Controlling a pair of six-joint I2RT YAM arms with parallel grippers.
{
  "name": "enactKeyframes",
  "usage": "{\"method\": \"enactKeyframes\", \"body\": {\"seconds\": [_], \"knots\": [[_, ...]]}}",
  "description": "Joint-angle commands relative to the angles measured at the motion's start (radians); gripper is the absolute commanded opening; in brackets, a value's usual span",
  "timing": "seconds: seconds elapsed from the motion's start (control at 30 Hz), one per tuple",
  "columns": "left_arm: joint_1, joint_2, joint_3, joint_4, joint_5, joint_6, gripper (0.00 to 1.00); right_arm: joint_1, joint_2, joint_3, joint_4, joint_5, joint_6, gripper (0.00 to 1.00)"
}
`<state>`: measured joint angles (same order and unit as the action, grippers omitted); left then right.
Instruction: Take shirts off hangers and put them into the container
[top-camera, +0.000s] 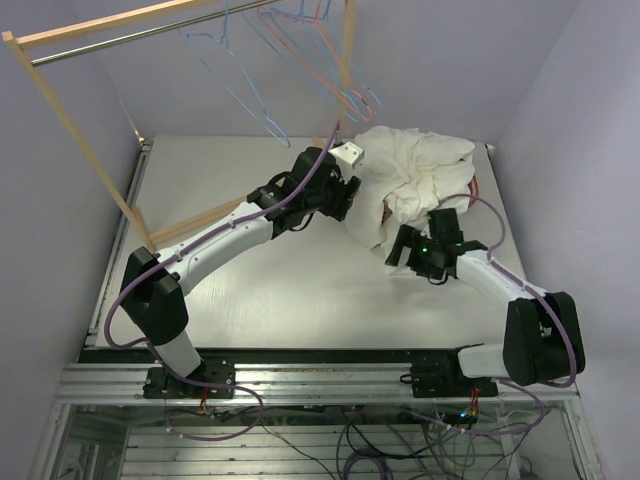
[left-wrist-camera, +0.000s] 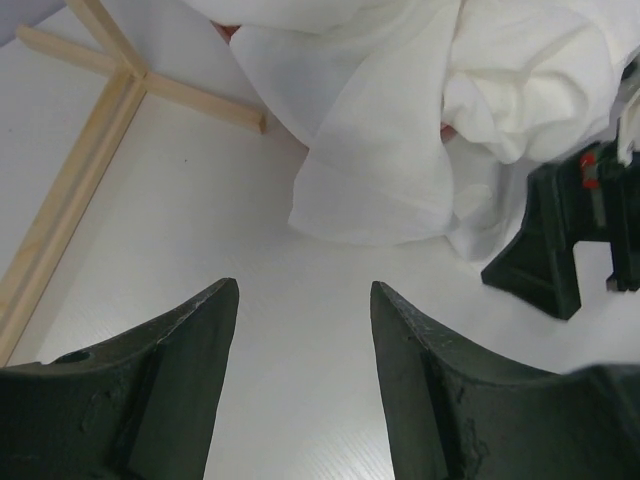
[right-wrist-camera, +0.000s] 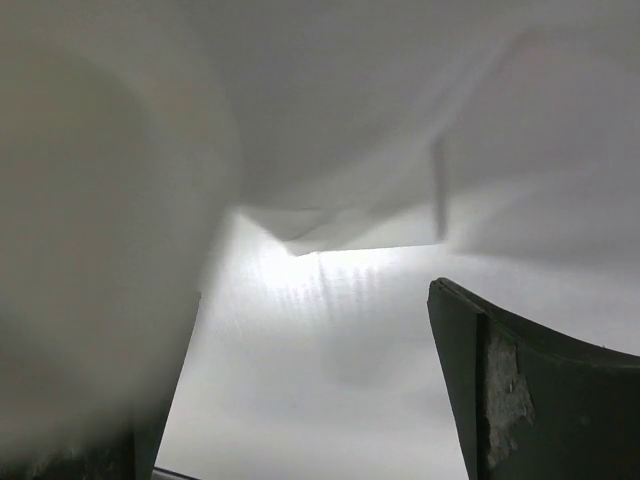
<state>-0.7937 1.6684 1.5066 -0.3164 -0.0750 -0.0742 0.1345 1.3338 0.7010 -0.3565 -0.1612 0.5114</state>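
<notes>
A white shirt (top-camera: 415, 175) lies crumpled in a heap at the back right of the table, off the hangers, with a flap (left-wrist-camera: 370, 170) spilling onto the tabletop. The container is almost wholly hidden under it; only a pinkish sliver (left-wrist-camera: 228, 31) peeks out. Several blue and pink wire hangers (top-camera: 290, 60) hang bare on the rail. My left gripper (top-camera: 345, 200) (left-wrist-camera: 303, 290) stands open just left of the heap, nothing between its fingers. My right gripper (top-camera: 402, 250) (right-wrist-camera: 310, 300) is open at the heap's front edge, with cloth draped close above it and blurring its left side.
A wooden clothes rack (top-camera: 75, 95) stands over the back left, its foot bars (left-wrist-camera: 100, 120) lying on the white table (top-camera: 260, 290). The right gripper's dark finger (left-wrist-camera: 545, 250) shows in the left wrist view, close to the cloth.
</notes>
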Motion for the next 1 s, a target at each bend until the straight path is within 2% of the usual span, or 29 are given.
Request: {"method": "enactKeyframes", "body": {"seconds": [0.0, 0.33, 0.5, 0.73, 0.8, 0.87, 0.9, 0.97], "knots": [[0.001, -0.037, -0.022, -0.027, -0.039, 0.009, 0.67, 0.164, 0.044, 0.029, 0.037, 0.149, -0.035, 1.00], [0.001, -0.064, -0.058, -0.041, -0.052, 0.004, 0.67, 0.217, 0.059, -0.030, 0.054, 0.314, -0.007, 1.00], [0.002, -0.065, -0.062, -0.046, -0.045, 0.003, 0.67, 0.220, 0.093, -0.062, 0.125, 0.316, -0.024, 0.99], [0.002, -0.065, -0.059, -0.051, -0.060, 0.008, 0.67, 0.224, 0.141, -0.061, 0.192, 0.331, -0.030, 0.90], [0.001, -0.065, -0.060, -0.052, -0.062, 0.008, 0.67, 0.225, 0.151, -0.058, 0.203, 0.324, -0.036, 0.83], [0.001, -0.066, -0.060, -0.053, -0.065, 0.008, 0.67, 0.226, 0.159, -0.053, 0.208, 0.307, -0.044, 0.69], [0.001, -0.065, -0.061, -0.054, -0.066, 0.008, 0.67, 0.226, 0.164, -0.048, 0.204, 0.297, -0.049, 0.58], [0.002, -0.065, -0.062, -0.056, -0.069, 0.008, 0.67, 0.226, 0.170, -0.035, 0.179, 0.290, -0.048, 0.27]]}}
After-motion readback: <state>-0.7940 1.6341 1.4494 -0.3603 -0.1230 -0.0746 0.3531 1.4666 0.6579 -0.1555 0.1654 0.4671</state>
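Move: The white shirt's low corner hangs in front of the basket, about 2 cm ahead of the right hand, 1 cm to its left and 4 cm below. The basket's middle, under the shirt, is some 15 cm ahead and 7 cm right; the shirt's side flap is about 8 cm ahead and 8 cm left. From the left hand, that corner lies roughly 6 cm back, 15 cm right and 23 cm below. Right hand dips some 4 cm, swinging left and back right, then forward, fingers half closing on the shirt's corner. ##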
